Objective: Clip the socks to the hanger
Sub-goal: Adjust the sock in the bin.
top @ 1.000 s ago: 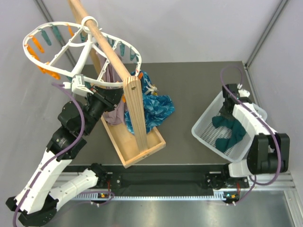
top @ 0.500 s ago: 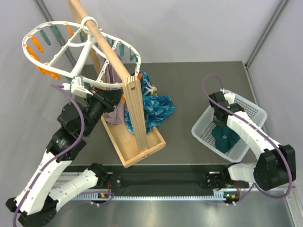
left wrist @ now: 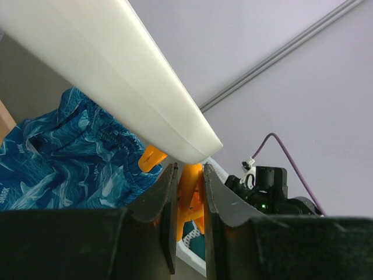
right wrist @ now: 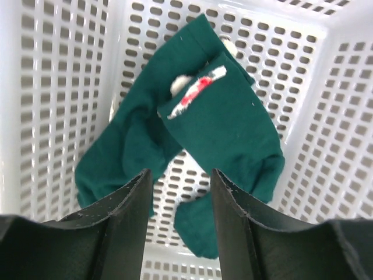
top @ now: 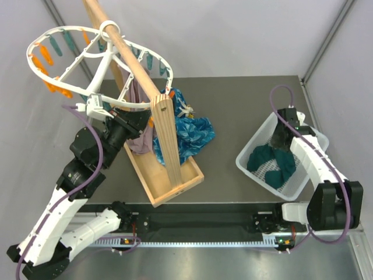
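Two dark teal socks (top: 271,164) lie crossed in the white basket (top: 252,170); the upper sock (right wrist: 224,122) carries a small white and red tag. My right gripper (top: 280,140) hangs just above them, open, with nothing between its fingers (right wrist: 182,189). The white oval hanger (top: 57,71) hangs by its hook from the pole. My left gripper (top: 147,121) is under the hanger's near rim (left wrist: 116,70), shut (left wrist: 187,178) on an orange peg (left wrist: 190,195) that hangs from that rim.
A long wooden pole (top: 131,55) rests on an upright post in a wooden tray (top: 172,188). Bright blue mottled cloth (top: 193,132) and mauve-grey cloth (top: 140,141) hang beside the post. The basket's mesh walls (right wrist: 58,87) close in round the right gripper.
The right gripper has gone from shut to open and stayed over the basket. The socks now lie spread toward the basket's left. The left arm has not moved.
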Controlling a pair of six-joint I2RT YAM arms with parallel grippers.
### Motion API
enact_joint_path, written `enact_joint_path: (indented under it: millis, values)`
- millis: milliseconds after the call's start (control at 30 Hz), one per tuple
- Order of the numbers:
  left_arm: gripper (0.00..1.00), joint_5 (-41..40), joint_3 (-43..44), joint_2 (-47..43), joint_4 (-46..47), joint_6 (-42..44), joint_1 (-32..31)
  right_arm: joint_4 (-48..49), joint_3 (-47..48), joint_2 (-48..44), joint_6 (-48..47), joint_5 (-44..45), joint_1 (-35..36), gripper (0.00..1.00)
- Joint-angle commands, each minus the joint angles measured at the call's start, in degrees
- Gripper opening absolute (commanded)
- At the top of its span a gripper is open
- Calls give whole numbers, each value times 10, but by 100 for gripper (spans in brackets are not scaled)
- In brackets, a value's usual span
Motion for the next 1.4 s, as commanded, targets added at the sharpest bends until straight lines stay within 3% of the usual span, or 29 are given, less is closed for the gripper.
enact_joint_path:
  millis: [0, 200, 667, 833, 1067, 1200, 1367]
  values:
    - [0, -11, 1, -5, -1, 1, -2, 52, 36, 43, -14, -49, -22, 44]
    - [0, -5, -3, -3, -1, -1, -2, 81, 15, 114, -7, -41, -58, 43]
    - [0, -3, -4, 1, -1, -3, -2, 131, -23, 129, -7, -6, -68, 40]
    - [0, -1, -9, 2, 4, -7, -2, 153, -34, 109, -7, -29, -73, 30]
    - [0, -3, -8, 1, 4, -7, -1, 160, -33, 103, -14, -39, -73, 25]
    - [0, -3, -8, 3, 4, -7, -2, 159, -29, 106, -16, -43, -74, 0]
    - [0, -3, -6, 2, 4, -6, -2, 121, -6, 40, -24, -70, -73, 0]
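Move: The red-and-white banded cuff of the green sock lies in the bin, about 4 cm ahead of my right hand, 3 cm to its right and 7 cm below. The other green sock's middle is level with my right hand and some 3 cm left, and the bin's middle is level with it and 4 cm right. From my left hand, up at the hanger, that cuff is about 37 cm right, 9 cm ahead and 38 cm down. I lower my right hand about 6 cm into the bin, easing some 2 cm forward and as much to the right, until the half-open fingertips are down at the near left corner of the banded cuff. There I nearly hold place and draw the fingers together, slowly at first, then fully shut at the cuff's edge. ##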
